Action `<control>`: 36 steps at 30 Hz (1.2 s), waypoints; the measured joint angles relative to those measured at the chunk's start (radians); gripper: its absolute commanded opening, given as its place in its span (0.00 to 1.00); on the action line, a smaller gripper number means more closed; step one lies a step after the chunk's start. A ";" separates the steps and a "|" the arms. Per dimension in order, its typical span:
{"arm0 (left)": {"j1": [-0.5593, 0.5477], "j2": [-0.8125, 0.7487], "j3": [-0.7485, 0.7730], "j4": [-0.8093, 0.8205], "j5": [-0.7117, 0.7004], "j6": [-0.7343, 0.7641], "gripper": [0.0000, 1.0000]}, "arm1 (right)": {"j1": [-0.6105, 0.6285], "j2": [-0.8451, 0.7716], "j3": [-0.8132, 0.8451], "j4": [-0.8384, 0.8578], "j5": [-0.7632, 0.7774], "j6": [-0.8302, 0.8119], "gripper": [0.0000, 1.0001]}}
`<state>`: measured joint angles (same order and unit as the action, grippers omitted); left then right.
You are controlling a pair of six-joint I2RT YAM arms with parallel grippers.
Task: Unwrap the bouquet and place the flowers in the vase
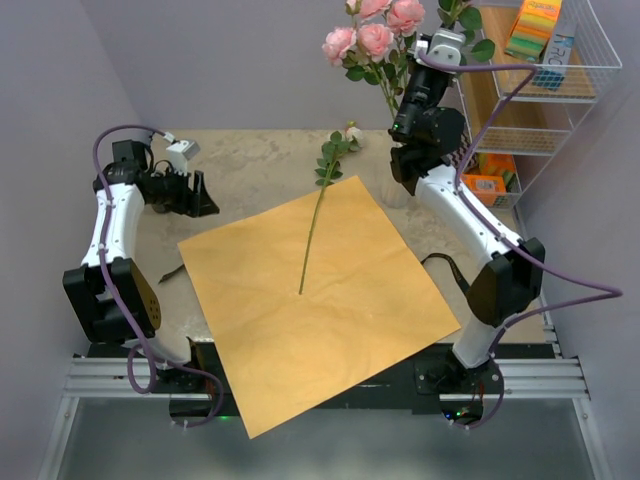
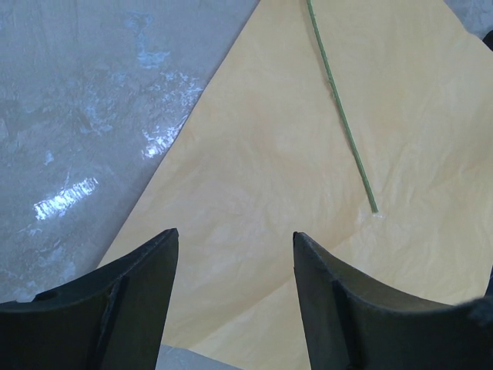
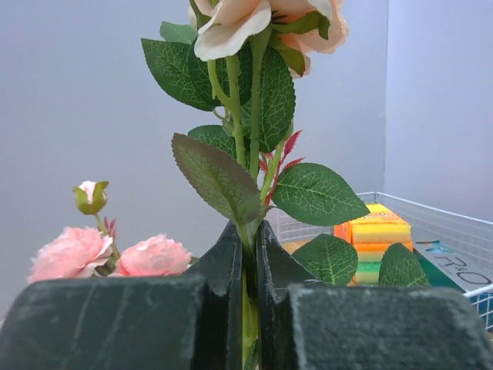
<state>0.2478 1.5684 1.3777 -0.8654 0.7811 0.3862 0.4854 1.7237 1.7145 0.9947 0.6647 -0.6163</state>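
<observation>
The bouquet is apart: its orange paper [image 1: 315, 300] lies spread flat on the table. One long-stemmed flower [image 1: 320, 200] rests on it, and its bare stem [image 2: 343, 123] shows in the left wrist view. Pink roses [image 1: 372, 35] stand at the back, where the white vase [image 1: 393, 195] is mostly hidden behind my right arm. My right gripper [image 3: 246, 239] is raised there, shut on the green stem of a cream-peach rose [image 3: 254, 19]; in the top view this gripper [image 1: 420, 55] sits beside the pink roses. My left gripper [image 2: 235, 235] hangs open over the paper's left corner.
A white wire shelf [image 1: 590, 60] with coloured sponges [image 3: 373, 239] and boxes stands at the back right, close to the right arm. A thin dark strip [image 1: 172, 272] lies on the marble table [image 1: 250, 165] left of the paper. Walls close in on both sides.
</observation>
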 measured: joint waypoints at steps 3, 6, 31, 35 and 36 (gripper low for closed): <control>0.000 0.008 0.014 -0.010 0.000 0.002 0.66 | -0.018 0.051 0.035 0.027 0.002 -0.014 0.00; 0.000 0.008 0.019 -0.021 0.000 0.009 0.66 | -0.035 0.091 0.073 0.053 0.004 -0.025 0.00; 0.001 0.039 0.034 -0.049 0.000 0.061 0.66 | -0.063 0.245 0.109 0.085 0.148 -0.079 0.33; 0.003 0.039 0.035 -0.051 0.000 0.064 0.66 | -0.060 0.230 0.110 -0.055 0.212 -0.011 0.75; 0.003 0.039 0.036 -0.053 0.000 0.064 0.66 | -0.060 0.222 0.107 -0.102 0.222 0.018 0.79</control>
<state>0.2512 1.6077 1.4136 -0.9188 0.7815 0.4500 0.4259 1.9453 1.8217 0.8928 0.8867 -0.5983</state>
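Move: The right hand, closed on the peach rose's stem, has the vase nearly straight beneath it: some 5 cm ahead, 1 cm left, its middle about 45 cm down. The pink roses standing in the vase have their heads about 12 cm left and 5 cm ahead, roughly level; the coloured pack on the rack is some 17 cm right, 15 cm ahead and 8 cm lower. From the left hand the vase is about 11 cm ahead, 44 cm right and 6 cm down. Its pinch on the peach rose's stem ends only near the bottom: the right hand carries the upright flower about 10 cm down and 8 cm forward over the vase, mostly sinking in the latter half. The fingers then spread well apart and let go, still descending, while the wrist tips about 15 degrees downward and turns some 10 degrees clockwise. ##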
